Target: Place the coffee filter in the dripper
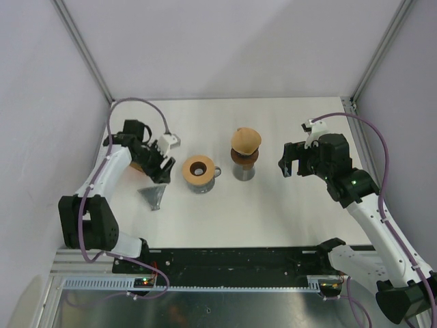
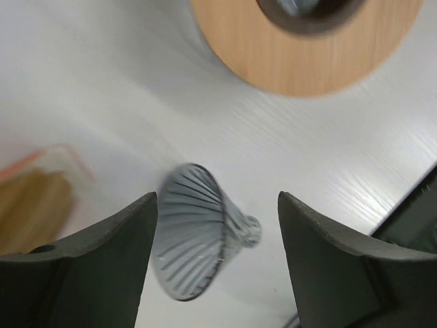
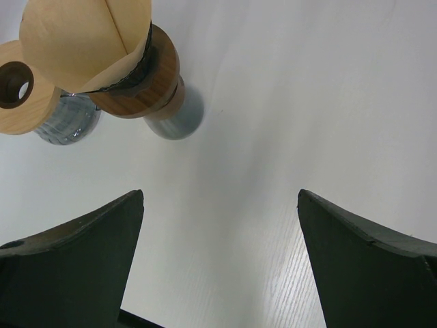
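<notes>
A tan paper coffee filter [image 1: 245, 139] sits point-down in a wood-collared dripper [image 1: 244, 158] on a grey base at mid table; the right wrist view shows the filter [image 3: 82, 41] and its dripper [image 3: 147, 82] at upper left. My right gripper [image 1: 287, 166] [image 3: 220, 195] hangs open just right of it, nothing between its fingers. A ribbed glass cone [image 1: 151, 196] [image 2: 198, 232] lies on its side on the table. My left gripper [image 1: 158, 173] [image 2: 218, 198] is open above it, jaws apart on either side and not touching.
A wooden ring on a glass holder [image 1: 200, 172] [image 2: 307, 55] stands between the two arms. A tan stack in a clear holder [image 2: 34, 205] lies under the left arm. Metal frame posts and white walls bound the table at the back.
</notes>
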You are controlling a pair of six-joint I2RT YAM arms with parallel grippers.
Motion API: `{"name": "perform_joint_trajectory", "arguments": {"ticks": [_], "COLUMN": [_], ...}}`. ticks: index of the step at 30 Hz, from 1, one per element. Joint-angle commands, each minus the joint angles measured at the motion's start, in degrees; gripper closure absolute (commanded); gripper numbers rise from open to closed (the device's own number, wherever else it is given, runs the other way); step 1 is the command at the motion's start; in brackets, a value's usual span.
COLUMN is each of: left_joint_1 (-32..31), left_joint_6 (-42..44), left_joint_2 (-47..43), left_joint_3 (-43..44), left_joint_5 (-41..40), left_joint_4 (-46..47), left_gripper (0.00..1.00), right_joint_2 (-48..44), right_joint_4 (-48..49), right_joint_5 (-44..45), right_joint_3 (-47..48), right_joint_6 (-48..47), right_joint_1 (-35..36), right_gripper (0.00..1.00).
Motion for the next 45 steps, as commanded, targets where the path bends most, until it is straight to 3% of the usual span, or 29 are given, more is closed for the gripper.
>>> {"name": "perform_joint_trajectory", "arguments": {"ticks": [1, 10, 12, 18, 21, 28, 36, 45], "left_joint_1": [0.7, 5.8, 5.8, 5.9, 5.8, 5.9, 3.5, -14.2], "left_joint_6": [8.6, 11.4, 12.1, 12.7, 12.7, 11.5, 10.9, 10.2], "left_joint_2": [-2.3, 2.6, 2.3, 1.7, 0.1, -5.8, -15.1, -19.0], "left_joint_3": [-6.3, -9.6, -11.0, -13.5, -13.9, -10.4, 2.6, 16.7], "left_joint_5": [1.5, 0.1, 0.6, 2.0, 2.2, 2.8, 6.3, 9.9], "left_joint_4": [-3.7, -3.1, -3.1, -3.2, -3.4, -4.6, -7.3, -8.7], "left_gripper": [0.25, 0.33, 0.41, 0.83, 0.97, 1.0, 1.0, 1.0], "right_joint_2": [-0.4, -0.5, -0.4, 0.1, -0.1, -1.4, -3.2, 5.4], "right_joint_4": [1.5, 1.0, 1.0, 1.1, 1.0, 1.7, 2.1, 8.8], "right_joint_5": [-0.3, 0.3, 0.3, 0.2, 0.2, -1.1, -2.9, 1.3], "right_joint_3": [0.0, 0.0, 0.0, 0.0, 0.0, 0.0, 4.9, 17.6], "right_joint_6": [-0.7, -0.6, -0.6, -0.6, -0.6, 0.4, 5.9, 8.2], "right_joint_1": [-0.2, -0.1, -0.1, -0.1, -0.1, 0.0, 2.6, 20.0], "right_gripper": [0.01, 0.01, 0.01, 0.01, 0.01, 0.01, 0.01, 0.01]}}
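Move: The clear cone dripper lies on the table about 8 cm back from the left hand, some 3 cm to its left and 9 cm below. From that hand the wooden ring on the glass pitcher is about 12 cm to the right, 1 cm ahead and 4 cm lower; the orange filter packet is 10 cm left, 2 cm ahead and 12 cm lower. From the right hand the clear dripper lies roughly 45 cm left, 5 cm back and 20 cm below. Back and down, drifting slightly left, the open left hand sinks about 7 cm to the clear dripper and closes, pinching its thin wall at the rim between the fingertips. It then lifts the dripper some 20 cm, moving right and a little forward late in the rise while the fingers tip up about 40 degrees. Near the end the right hand, still empty and wide open, rises about 8 cm and swings left. ##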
